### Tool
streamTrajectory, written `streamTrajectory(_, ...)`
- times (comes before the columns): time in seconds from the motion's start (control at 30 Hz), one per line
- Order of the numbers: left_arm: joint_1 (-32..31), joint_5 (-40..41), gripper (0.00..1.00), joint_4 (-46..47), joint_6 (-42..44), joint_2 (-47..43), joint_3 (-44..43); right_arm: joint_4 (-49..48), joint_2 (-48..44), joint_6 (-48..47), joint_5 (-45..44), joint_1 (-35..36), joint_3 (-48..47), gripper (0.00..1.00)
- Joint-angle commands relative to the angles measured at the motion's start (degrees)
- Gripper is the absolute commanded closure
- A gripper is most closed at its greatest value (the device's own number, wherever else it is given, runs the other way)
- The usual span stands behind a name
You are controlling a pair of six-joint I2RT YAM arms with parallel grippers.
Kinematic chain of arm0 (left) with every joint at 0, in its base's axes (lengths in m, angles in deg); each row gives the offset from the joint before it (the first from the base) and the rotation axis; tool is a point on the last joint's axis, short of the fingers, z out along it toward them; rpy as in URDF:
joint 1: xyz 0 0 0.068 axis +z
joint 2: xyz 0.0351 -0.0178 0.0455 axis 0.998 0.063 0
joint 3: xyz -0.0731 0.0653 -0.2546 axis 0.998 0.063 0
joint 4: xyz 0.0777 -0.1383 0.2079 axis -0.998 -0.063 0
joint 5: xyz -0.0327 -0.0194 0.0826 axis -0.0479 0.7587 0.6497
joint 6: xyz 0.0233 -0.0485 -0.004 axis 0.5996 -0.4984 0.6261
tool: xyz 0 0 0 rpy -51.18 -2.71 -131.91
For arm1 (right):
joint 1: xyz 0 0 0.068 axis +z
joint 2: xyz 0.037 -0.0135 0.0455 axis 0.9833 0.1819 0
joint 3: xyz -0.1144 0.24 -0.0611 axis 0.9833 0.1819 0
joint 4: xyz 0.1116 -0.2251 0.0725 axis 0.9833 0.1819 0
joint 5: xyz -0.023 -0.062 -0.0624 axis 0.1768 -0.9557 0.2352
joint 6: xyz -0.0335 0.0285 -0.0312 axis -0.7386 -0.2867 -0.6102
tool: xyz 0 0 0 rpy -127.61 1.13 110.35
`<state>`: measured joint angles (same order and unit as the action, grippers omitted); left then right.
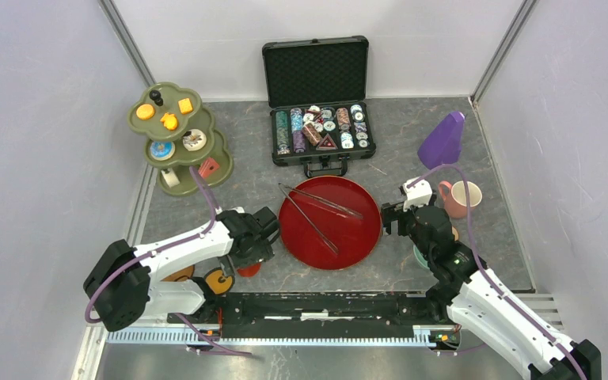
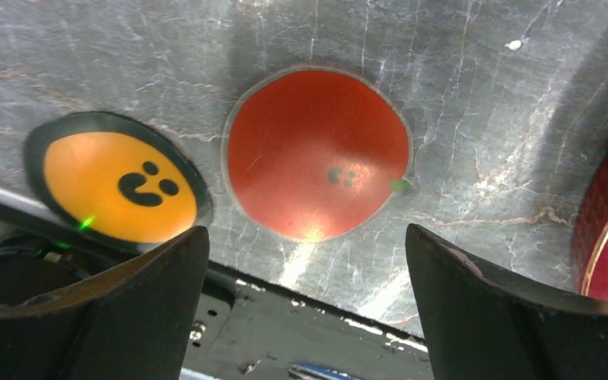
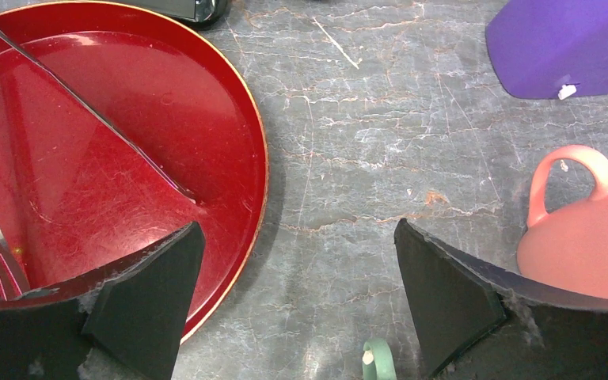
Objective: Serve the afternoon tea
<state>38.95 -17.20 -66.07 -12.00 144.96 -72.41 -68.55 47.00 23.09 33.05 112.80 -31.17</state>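
A round orange-red saucer point(image 2: 317, 154) lies flat on the table just ahead of my left gripper point(image 2: 305, 309), which is open and holds nothing. Beside it lies an orange saucer point(image 2: 119, 186) with a smiley mark. From above, my left gripper point(image 1: 263, 234) hovers by the red saucer point(image 1: 247, 270) at the near edge. The olive-green stand point(image 1: 178, 138) at the back left holds orange biscuits point(image 1: 166, 115), donuts point(image 1: 178, 145) and a cake slice point(image 1: 208, 166). My right gripper point(image 3: 297, 301) is open over bare table, between the tray and a pink cup point(image 3: 594, 237). A teal cup handle point(image 3: 378, 360) shows below it.
A dark-red round tray point(image 1: 330, 222) with tongs and a fork sits in the middle. An open black case of poker chips point(image 1: 321, 131) stands behind it. A purple object point(image 1: 442, 141) is at the back right, near the pink cup point(image 1: 459, 198).
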Motion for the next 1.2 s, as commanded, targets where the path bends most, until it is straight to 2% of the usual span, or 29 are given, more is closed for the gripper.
streamTrajectory(0.0,-0.3,-0.7,0.02,8.4,-5.4,-0.7,3.3,-1.8,0.0,-0.3,-0.6,0.3,-0.4,0.02)
streamTrajectory(0.23,0.0,1.6,0.05,12.9,-6.5,2.2,5.4,-1.4,0.8,-0.2,0.4,0.3,-0.6,0.02)
streamTrajectory(0.37,1.5,3.3,0.12,15.9,-4.8,3.5,5.2,-1.6,1.1,-0.2,0.4,0.3,-0.6,0.02)
streamTrajectory(0.53,6.6,3.9,0.17,19.4,-0.4,6.5,5.1,-0.9,1.4,-0.2,0.6,0.3,-0.8,0.02)
streamTrajectory(0.67,14.1,2.1,0.22,25.7,5.4,9.2,5.0,-1.5,1.5,-0.3,0.5,0.3,-0.6,0.02)
streamTrajectory(0.9,23.1,1.9,0.25,29.8,15.2,20.1,-4.5,-1.1,2.7,-0.2,0.9,0.3,-0.9,0.02)
streamTrajectory(1.17,25.4,3.0,0.25,27.0,19.0,32.2,-18.4,-0.9,2.9,-0.1,0.2,0.3,-1.0,0.02)
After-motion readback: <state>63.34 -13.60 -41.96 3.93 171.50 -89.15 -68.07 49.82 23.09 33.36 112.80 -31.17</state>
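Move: The red coaster lies just beneath the left hand, its middle about 3 cm ahead, 1 cm right and 3 cm below. Its neighbour, the yellow smiley coaster, is 3 cm back and 8 cm left of the hand; the red tray's middle is roughly 17 cm ahead and 29 cm right, while the tiered stand rises about 38 cm ahead and 20 cm left. From the right hand, the red coaster is some 54 cm left and 10 cm back. The red coaster's rim is where the left fingers go: the hand sinks about 2 cm astride the coaster, closes partway until the tips pinch it from both sides, then slides forward low along the table, still travelling, about 18 cm in all towards the tiered stand. On the way it turns some 10 degrees counter-clockwise and its fingers tilt forward. ##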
